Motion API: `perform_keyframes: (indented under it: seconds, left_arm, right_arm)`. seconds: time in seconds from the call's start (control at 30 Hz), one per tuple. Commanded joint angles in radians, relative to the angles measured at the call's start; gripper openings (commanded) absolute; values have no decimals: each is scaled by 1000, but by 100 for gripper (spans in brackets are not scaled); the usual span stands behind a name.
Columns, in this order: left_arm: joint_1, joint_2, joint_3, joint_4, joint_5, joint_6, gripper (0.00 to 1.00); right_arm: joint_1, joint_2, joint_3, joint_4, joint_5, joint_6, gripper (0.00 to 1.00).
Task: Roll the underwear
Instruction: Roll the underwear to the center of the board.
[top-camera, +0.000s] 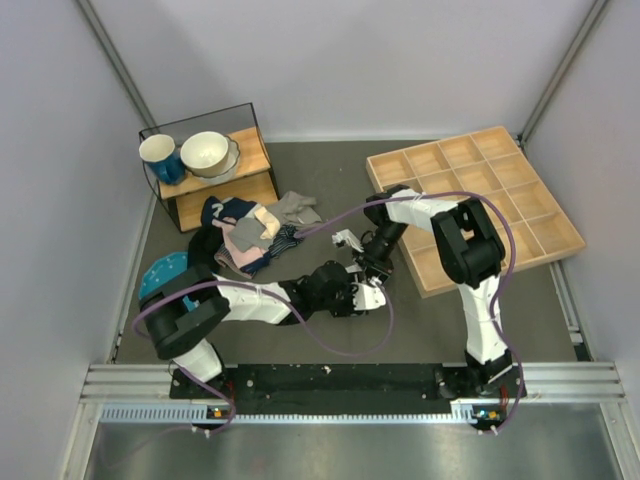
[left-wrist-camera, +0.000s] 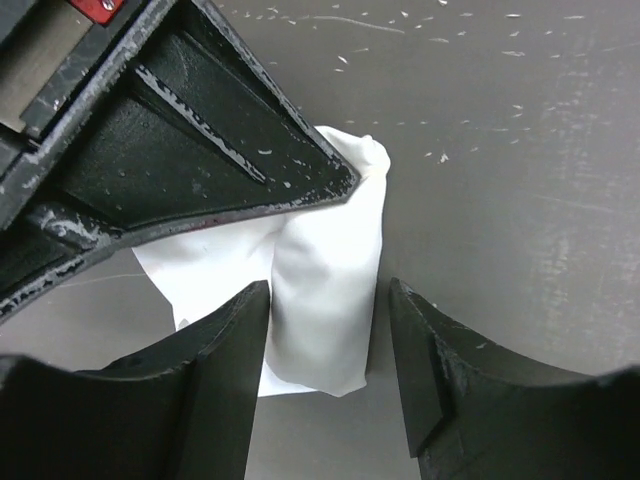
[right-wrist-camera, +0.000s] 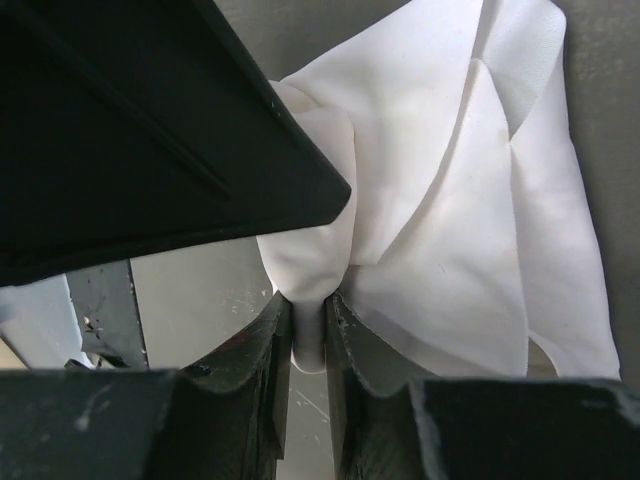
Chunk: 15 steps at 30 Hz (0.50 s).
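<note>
A white underwear (top-camera: 371, 294) lies partly folded on the grey table between the two grippers. In the left wrist view it (left-wrist-camera: 325, 300) is a folded white strip, and my left gripper (left-wrist-camera: 328, 345) is open with its jaws on either side of the strip's near end. In the right wrist view my right gripper (right-wrist-camera: 308, 335) is shut on a pinched fold of the white underwear (right-wrist-camera: 450, 250). The black body of the other arm covers the upper left of both wrist views. In the top view both grippers (top-camera: 362, 285) meet over the garment.
A pile of other clothes (top-camera: 250, 235) lies at the left. A wooden shelf (top-camera: 215, 175) behind it holds a blue cup (top-camera: 160, 157) and a white bowl (top-camera: 207, 152). A wooden compartment tray (top-camera: 480, 200) sits at the right. A blue object (top-camera: 162, 275) lies near the left arm.
</note>
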Motion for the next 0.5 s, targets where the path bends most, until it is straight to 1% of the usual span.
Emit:
perform_keyframes:
  seconds: [0.0, 0.07, 0.1, 0.13, 0.17, 0.2, 0.23, 0.27, 0.3, 0.37, 0.4, 0.43, 0.47]
  left_arm:
    - [-6, 34, 47, -59, -31, 32, 53]
    - [-4, 49, 63, -84, -33, 18, 46]
    - [-3, 54, 73, -93, -34, 4, 35]
    - [-3, 58, 80, -108, -31, -4, 29]
    - [-1, 64, 83, -116, -28, -14, 18]
    - [8, 64, 84, -119, -10, -42, 10]
    - [15, 61, 80, -120, 1, -60, 5]
    - [34, 52, 75, -122, 18, -80, 5]
    - [46, 48, 64, -120, 71, -118, 4]
    - [89, 35, 58, -130, 139, -158, 4]
    - [107, 35, 61, -136, 226, -197, 4]
    - [126, 38, 66, -146, 278, -220, 4]
    - [170, 49, 72, -157, 321, -243, 4]
  right_arm:
    - [-8, 12, 23, -5, -17, -11, 18]
    - [-10, 3, 22, -6, -31, -12, 22]
    - [-14, -10, 20, -5, -38, -18, 24]
    - [-17, -21, 17, -3, -44, -20, 25]
    - [-22, -32, 17, -3, -54, -20, 26]
    - [-28, -44, 19, -5, -58, -21, 27]
    - [-45, -75, 22, -2, -63, -21, 30]
    - [-59, -90, 23, 0, -76, -21, 32]
    - [-71, -107, 28, 1, -83, -21, 36]
    - [-117, -161, 32, 12, -100, -20, 40]
    - [-131, -181, 31, 20, -104, -20, 42]
    - [-163, -220, 26, 29, -109, -18, 42]
    - [-175, -242, 22, 44, -110, -14, 42]
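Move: The left hand's open fingers straddle the near end of the underwear's rolled strip; its middle lies about 2 cm ahead, 2 cm to the right and roughly 1 cm below. The clothes pile is about 12 cm ahead and 23 cm to the left of that hand. The right hand already pinches the strip's other end, its middle some 2 cm back and 2 cm to the left; the divided box is about 15 cm ahead and 20 cm to its right. Closing almost in place, the left fingers pinch the near end of the rolled strip while that hand creeps barely 1 cm forward and its wrist tips about 10 degrees. The right fingers open and let go of the other end, then that hand pulls away forward and up, slightly right, about 4 cm, gathering speed. ##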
